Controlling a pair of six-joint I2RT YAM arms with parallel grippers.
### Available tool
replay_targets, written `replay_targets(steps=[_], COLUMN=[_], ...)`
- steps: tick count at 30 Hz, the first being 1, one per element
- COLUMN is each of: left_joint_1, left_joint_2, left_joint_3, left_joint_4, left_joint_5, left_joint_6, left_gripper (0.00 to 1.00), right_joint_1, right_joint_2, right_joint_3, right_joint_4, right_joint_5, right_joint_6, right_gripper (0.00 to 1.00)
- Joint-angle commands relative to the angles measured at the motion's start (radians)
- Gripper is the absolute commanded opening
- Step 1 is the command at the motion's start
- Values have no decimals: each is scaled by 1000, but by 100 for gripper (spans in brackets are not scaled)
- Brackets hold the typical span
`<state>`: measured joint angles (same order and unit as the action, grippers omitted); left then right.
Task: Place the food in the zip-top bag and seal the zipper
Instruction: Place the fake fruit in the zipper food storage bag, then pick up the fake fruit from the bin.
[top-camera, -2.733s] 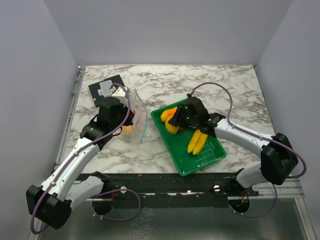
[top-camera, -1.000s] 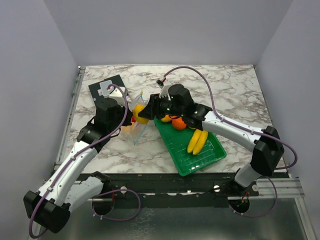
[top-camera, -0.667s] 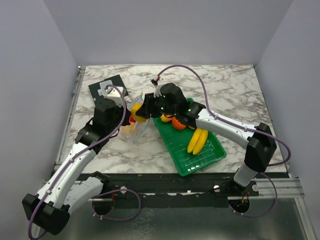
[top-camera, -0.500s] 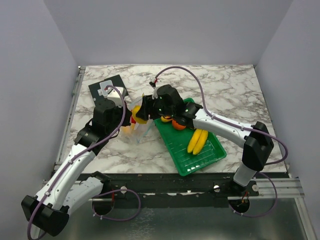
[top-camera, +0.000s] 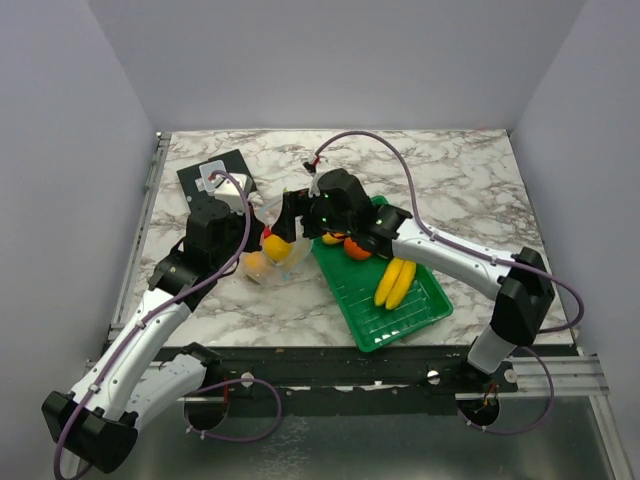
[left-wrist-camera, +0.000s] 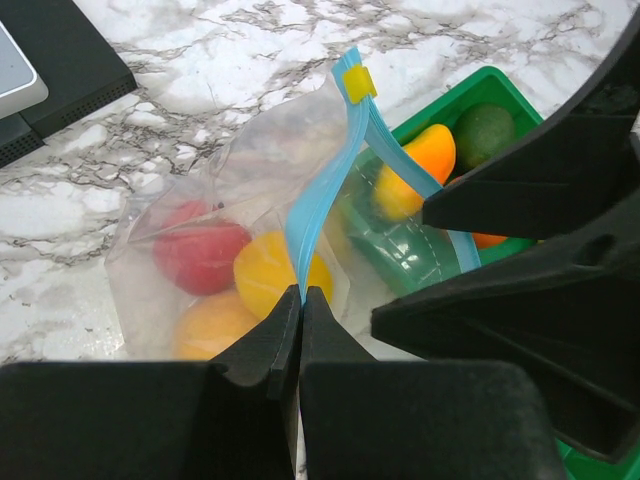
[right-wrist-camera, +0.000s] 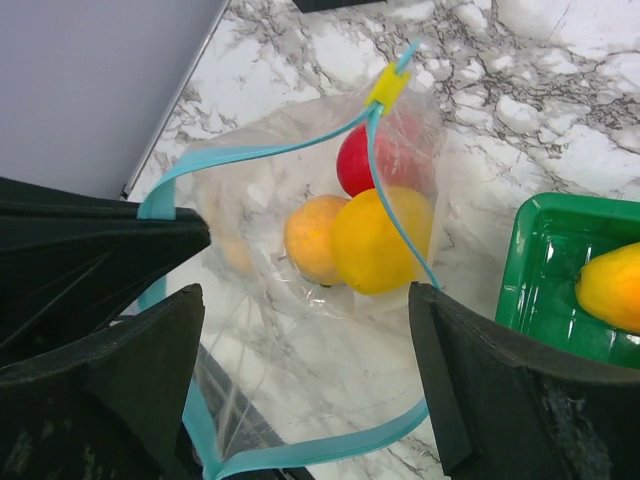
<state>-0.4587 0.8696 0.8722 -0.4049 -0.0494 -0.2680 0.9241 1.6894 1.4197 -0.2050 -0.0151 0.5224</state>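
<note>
The clear zip-top bag (top-camera: 268, 256) lies left of the green tray, its mouth held open. My left gripper (left-wrist-camera: 301, 292) is shut on its light blue zipper (left-wrist-camera: 318, 190), which ends in a yellow slider (left-wrist-camera: 358, 82). Inside the bag lie a red apple (right-wrist-camera: 385, 155), a round orange (right-wrist-camera: 315, 238) and a yellow fruit (right-wrist-camera: 385, 240). Right over the mouth my right gripper (right-wrist-camera: 305, 300) hangs open with nothing between its fingers. A bunch of bananas (top-camera: 395, 283) and an orange (top-camera: 357, 247) rest in the tray, along with a yellow-orange piece (left-wrist-camera: 415, 170).
The green slatted tray (top-camera: 415, 310) sits at centre right, close to the bag. A black pad with a white block (top-camera: 213, 178) lies at the back left. Both grippers (top-camera: 292, 215) crowd together over the bag.
My right gripper carried a yellow fruit from the tray to the bag's mouth and opened; the fruit now lies in the bag. The left gripper kept its hold on the zipper.
</note>
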Motion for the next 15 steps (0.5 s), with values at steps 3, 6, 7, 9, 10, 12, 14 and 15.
replay_targets(steps=[3,6,7,9,10,12,14,15], left_joint_1=[-3,-3,-3,-3,-4,-3,-3,-2], left_joint_2=[7,10,11,12,12,11,11,11], left_joint_3=[-13,-13,-12,-13,-13,-13,-13,-13], left_joint_4=[17,18,18,18,19,17,17,17], left_joint_5=[12,13,12,15,16,14,13,11], left_joint_6=[-6,-5,-6,-6,-6,-6,-6,-6], left_gripper=[0,0,0,0,0,0,0,0], right_joint_1=[9,9,9,9,9,9,9,9], right_joint_2=[-132,-179,-195,-222,-232,-249,-264,-270], right_joint_3=[-34,-58,-67,-79,-80,-82,-87,-91], right_joint_4=[-10,-20,-21,-47,-69,-109,-147,-166], right_joint_5=[40,56,66,113,145,210,270,301], right_joint_6=[-11,-7,-6,-5,-4,-12,-19,-18], right_gripper=[88,88,88,88,88,89,89,89])
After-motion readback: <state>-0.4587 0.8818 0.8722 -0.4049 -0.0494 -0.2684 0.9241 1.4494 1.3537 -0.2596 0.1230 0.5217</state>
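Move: My open right hand is at the bag's mouth, with the yellow fruit already let go about 15 cm below it, some 3 cm left and 1 cm back. The orange-yellow mango in the green tray lies about 13 cm to its right, 6 cm ahead and 18 cm down; the orange is some 16 cm right, 1 cm ahead and as low. From my left hand, that mango is about 17 cm right, 8 cm ahead and 20 cm down. I draw my empty right hand up out of the bag's mouth by about 7 cm, easing slightly back at first, then swing it some 5 cm right to the tray's side, turning a little clockwise and tipping its fingers a few degrees higher, fingers staying wide open. My left hand stays put and keeps its pinch on the zipper rim. ##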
